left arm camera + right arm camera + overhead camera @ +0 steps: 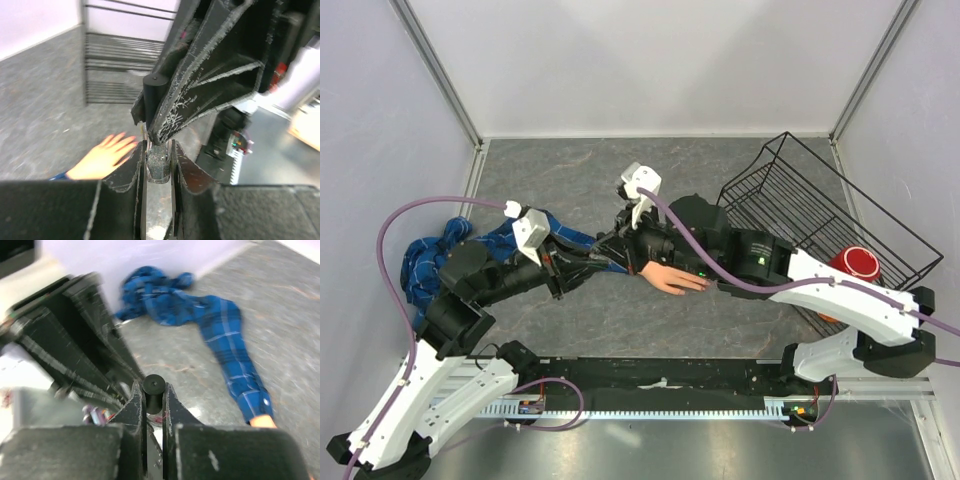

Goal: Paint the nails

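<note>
The pale peach mannequin hand (672, 278) lies palm down on the grey table, at the end of a blue plaid sleeve (432, 256). Its nails are too small to make out; the fingertips show blurred in the left wrist view (119, 140). My left gripper (608, 260) is shut on a small dark bottle (159, 164). My right gripper (623, 243) meets it from the other side, shut on the black cylindrical cap (153, 390) just above the bottle; the cap also shows in the left wrist view (152, 95). Both grippers hover over the hand's wrist. The sleeve shows in the right wrist view (225, 335).
A black wire basket (820, 215) lies tipped at the right, with a red cup (857, 265) by its lower edge. The sleeve's bunched cloth lies at the far left near the wall. White walls close in the table on three sides.
</note>
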Motion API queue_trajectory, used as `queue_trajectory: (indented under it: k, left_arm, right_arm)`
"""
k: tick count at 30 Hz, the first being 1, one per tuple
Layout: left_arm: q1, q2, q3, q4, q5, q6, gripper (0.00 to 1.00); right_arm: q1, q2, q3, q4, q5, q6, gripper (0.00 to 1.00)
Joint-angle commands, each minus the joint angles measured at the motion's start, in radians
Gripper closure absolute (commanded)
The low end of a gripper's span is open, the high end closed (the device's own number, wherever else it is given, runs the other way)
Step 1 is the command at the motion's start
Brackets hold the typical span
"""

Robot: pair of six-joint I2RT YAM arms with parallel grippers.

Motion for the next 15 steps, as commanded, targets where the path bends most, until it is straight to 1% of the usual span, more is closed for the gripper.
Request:
queue_trajectory:
  k: [1, 2, 3, 4, 5, 6, 7, 8, 9, 10, 11, 12, 14, 15]
  left_arm:
    - [-0.010, -0.002, 0.005, 0.198, 0.472, -0.066, 0.98]
    - [-0.010, 0.001, -0.010, 0.323, 0.542, -0.102, 0.98]
    - [-0.010, 0.004, -0.023, 0.414, 0.673, -0.207, 0.98]
    - [-0.010, 0.014, -0.035, 0.497, 0.721, -0.274, 0.98]
    - [-0.010, 0.024, -0.062, 0.678, 0.758, -0.397, 0.98]
    - [-0.010, 0.031, -0.070, 0.730, 0.781, -0.437, 0.98]
    - [-0.010, 0.048, -0.064, 0.747, 0.792, -0.452, 0.98]
    - [-0.010, 0.054, -0.058, 0.711, 0.786, -0.431, 0.98]
    - [-0.010, 0.060, -0.048, 0.657, 0.753, -0.401, 0.98]
    - [-0.010, 0.063, -0.022, 0.595, 0.724, -0.353, 0.98]
    - [-0.010, 0.064, -0.009, 0.535, 0.690, -0.265, 0.98]
    - [-0.010, 0.064, 0.002, 0.422, 0.617, -0.229, 0.98]
    - [-0.010, 0.064, 0.032, 0.334, 0.546, -0.132, 0.98]
    - [-0.010, 0.062, 0.040, 0.247, 0.466, -0.104, 0.98]
  right_arm:
    - [-0.045, -0.102, -0.111, 0.141, -0.368, -0.107, 1.00]
    - [-0.059, -0.123, -0.150, 0.181, -0.479, -0.116, 1.00]
    - [-0.094, -0.155, -0.185, 0.263, -0.736, -0.116, 1.00]
    - [-0.110, -0.162, -0.234, 0.300, -0.837, -0.103, 1.00]
    - [-0.122, -0.165, -0.256, 0.343, -0.938, -0.051, 1.00]
    - [-0.133, -0.163, -0.274, 0.432, -1.064, -0.018, 1.00]
    - [-0.134, -0.160, -0.302, 0.451, -1.104, 0.005, 1.00]
    - [-0.133, -0.156, -0.310, 0.495, -1.123, 0.034, 1.00]
    - [-0.142, -0.148, -0.313, 0.503, -1.126, 0.036, 1.00]
    - [-0.148, -0.148, -0.322, 0.503, -1.122, 0.036, 1.00]
    - [-0.157, -0.146, -0.328, 0.503, -1.113, 0.039, 1.00]
    - [-0.176, -0.151, -0.331, 0.503, -1.099, 0.046, 1.00]
    - [-0.194, -0.165, -0.333, 0.471, -1.016, 0.051, 1.00]
    - [-0.209, -0.168, -0.318, 0.447, -0.981, 0.037, 0.91]
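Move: The left hand already grips the nail polish bottle; its black cap sits straight above that hand point, some 3 cm up, between the right fingers. From the right hand, the bottle lies about 3 cm straight below. The doll hand is roughly 10 cm ahead of the left hand, 13 cm to its right and 25 cm lower; the plaid sleeve is some 16 cm ahead and 9 cm left, equally low. The right fingers keep their pinch on the black cap and the left fingers their grip on the bottle below, while both hands swing back together towards the bases about 10 cm, rising slightly. On the way the right hand turns some 45 degrees counter-clockwise and the left about 35 degrees clockwise, twisting the cap against the bottle in the unscrewing sense. ##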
